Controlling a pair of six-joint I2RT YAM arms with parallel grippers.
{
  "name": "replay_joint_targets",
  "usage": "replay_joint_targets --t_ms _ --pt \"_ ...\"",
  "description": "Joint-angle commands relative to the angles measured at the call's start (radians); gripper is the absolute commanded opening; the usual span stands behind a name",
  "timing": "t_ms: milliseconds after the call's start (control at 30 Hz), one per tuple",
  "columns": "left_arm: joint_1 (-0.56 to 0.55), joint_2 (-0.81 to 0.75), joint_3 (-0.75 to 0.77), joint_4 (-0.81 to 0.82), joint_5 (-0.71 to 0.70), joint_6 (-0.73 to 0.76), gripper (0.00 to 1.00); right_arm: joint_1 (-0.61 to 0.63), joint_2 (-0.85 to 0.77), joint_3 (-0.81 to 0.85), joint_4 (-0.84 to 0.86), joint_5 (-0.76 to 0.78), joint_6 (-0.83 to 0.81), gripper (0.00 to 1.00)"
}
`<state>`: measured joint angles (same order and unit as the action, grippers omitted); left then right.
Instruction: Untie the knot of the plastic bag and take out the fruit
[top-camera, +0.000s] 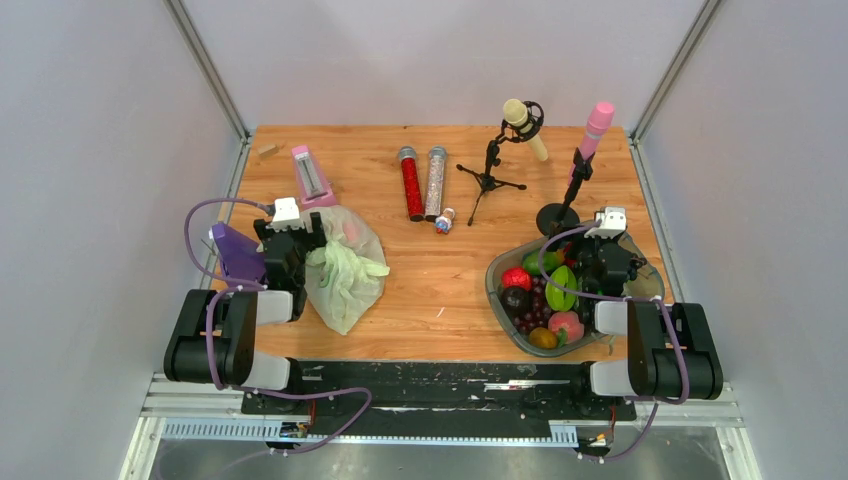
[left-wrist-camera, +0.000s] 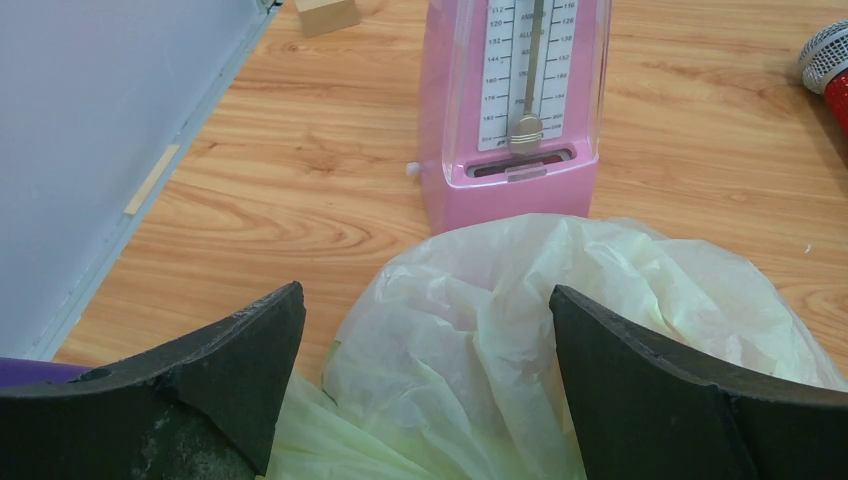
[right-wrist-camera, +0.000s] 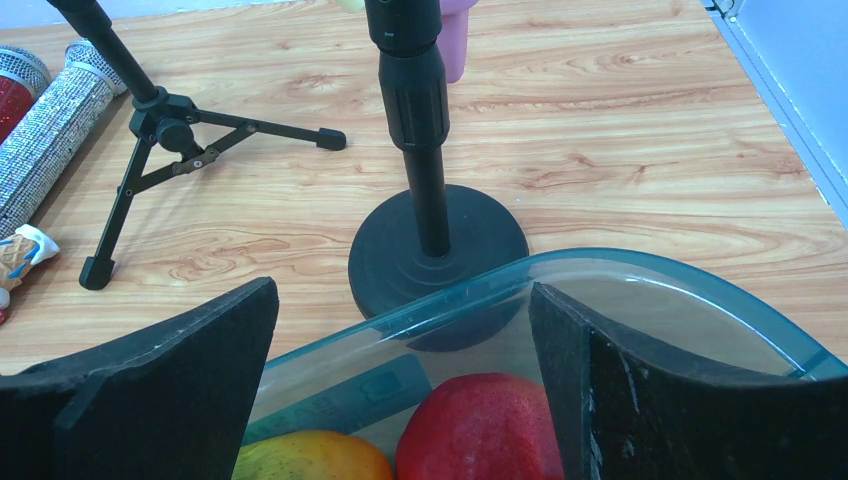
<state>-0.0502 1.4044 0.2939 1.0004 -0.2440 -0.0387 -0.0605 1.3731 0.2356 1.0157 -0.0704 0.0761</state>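
A pale green see-through plastic bag (top-camera: 345, 270) lies crumpled on the table at the left, with bunched tails on top. Whether a knot holds it and what is inside cannot be made out. My left gripper (top-camera: 293, 240) hovers at the bag's left edge, open; in the left wrist view the bag (left-wrist-camera: 500, 330) bulges between the spread fingers of the left gripper (left-wrist-camera: 425, 297), untouched. My right gripper (top-camera: 603, 252) hangs open over a clear bowl (top-camera: 497, 275) of fruit. Just under the right gripper (right-wrist-camera: 402, 290) lies a red fruit (right-wrist-camera: 485, 430). A light green fruit (top-camera: 561, 288) is also in the bowl.
A pink metronome (left-wrist-camera: 520, 110) stands just beyond the bag, a purple object (top-camera: 237, 255) left of my left arm. Two glitter microphones (top-camera: 422, 183), a tripod stand (top-camera: 490, 170) and a round-base stand (right-wrist-camera: 435, 240) occupy the back. Grapes (top-camera: 535, 300), a peach (top-camera: 566, 325) and a yellow-orange fruit (right-wrist-camera: 310, 458) share the bowl.
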Motion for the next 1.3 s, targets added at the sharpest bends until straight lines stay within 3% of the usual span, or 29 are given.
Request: replay_joint_targets --t_ms 0,567,633,733,833,1000,1167,1267 --pt "0.011 0.006 -0.015 0.04 -0.006 0.033 1.0 -0.012 0.015 -0.016 0.009 0.007 0.001 1.0" --pt "0.011 -0.017 -0.026 0.05 -0.017 0.03 1.0 -0.012 0.002 -0.003 -0.02 0.0 -0.002 1.0" --pt "0.003 -0.079 -0.021 -0.01 -0.033 0.034 1.0 -0.012 -0.034 0.033 -0.105 -0.014 -0.006 1.0" --pt "-0.02 -0.222 0.02 -0.231 -0.097 0.025 1.0 -0.012 -0.109 0.084 -0.246 -0.043 -0.016 1.0" --pt "-0.029 -0.302 0.096 -0.406 -0.187 -0.071 1.0 -0.012 -0.194 0.122 -0.369 -0.005 0.009 1.0" --pt "-0.033 -0.374 0.232 -0.692 -0.172 -0.188 1.0 -0.012 -0.336 0.194 -0.522 0.01 0.126 1.0" --pt "-0.036 -0.415 0.363 -0.922 -0.159 -0.287 1.0 -0.012 -0.337 0.423 -0.957 0.061 0.308 1.0" --pt "-0.036 -0.433 0.464 -1.1 -0.148 -0.379 1.0 -0.012 -0.309 0.496 -1.056 0.009 0.317 1.0"
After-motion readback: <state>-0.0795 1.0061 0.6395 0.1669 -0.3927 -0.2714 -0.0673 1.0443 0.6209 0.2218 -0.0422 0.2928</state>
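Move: The bag's knot lies roughly 7 cm to the left hand's right, 4 cm back and 7 cm below; the metronome stands about 15 cm ahead and 2 cm right, the purple box some 14 cm left and 5 cm back. From the right hand the knot is about 62 cm left and 4 cm back; the fruit basket's middle is 12 cm back and 2 cm left, the stand's foot 9 cm ahead and 2 cm left. Rising almost straight up from rest, both empty hands climb some 10 cm with fingers kept wide open, the left away from the bag and the right up off the fruit basket. The left also eases back slightly, its left side dipping about 10 degrees as it turns a little counter-clockwise; the right rolls its left side up by a similar amount. ##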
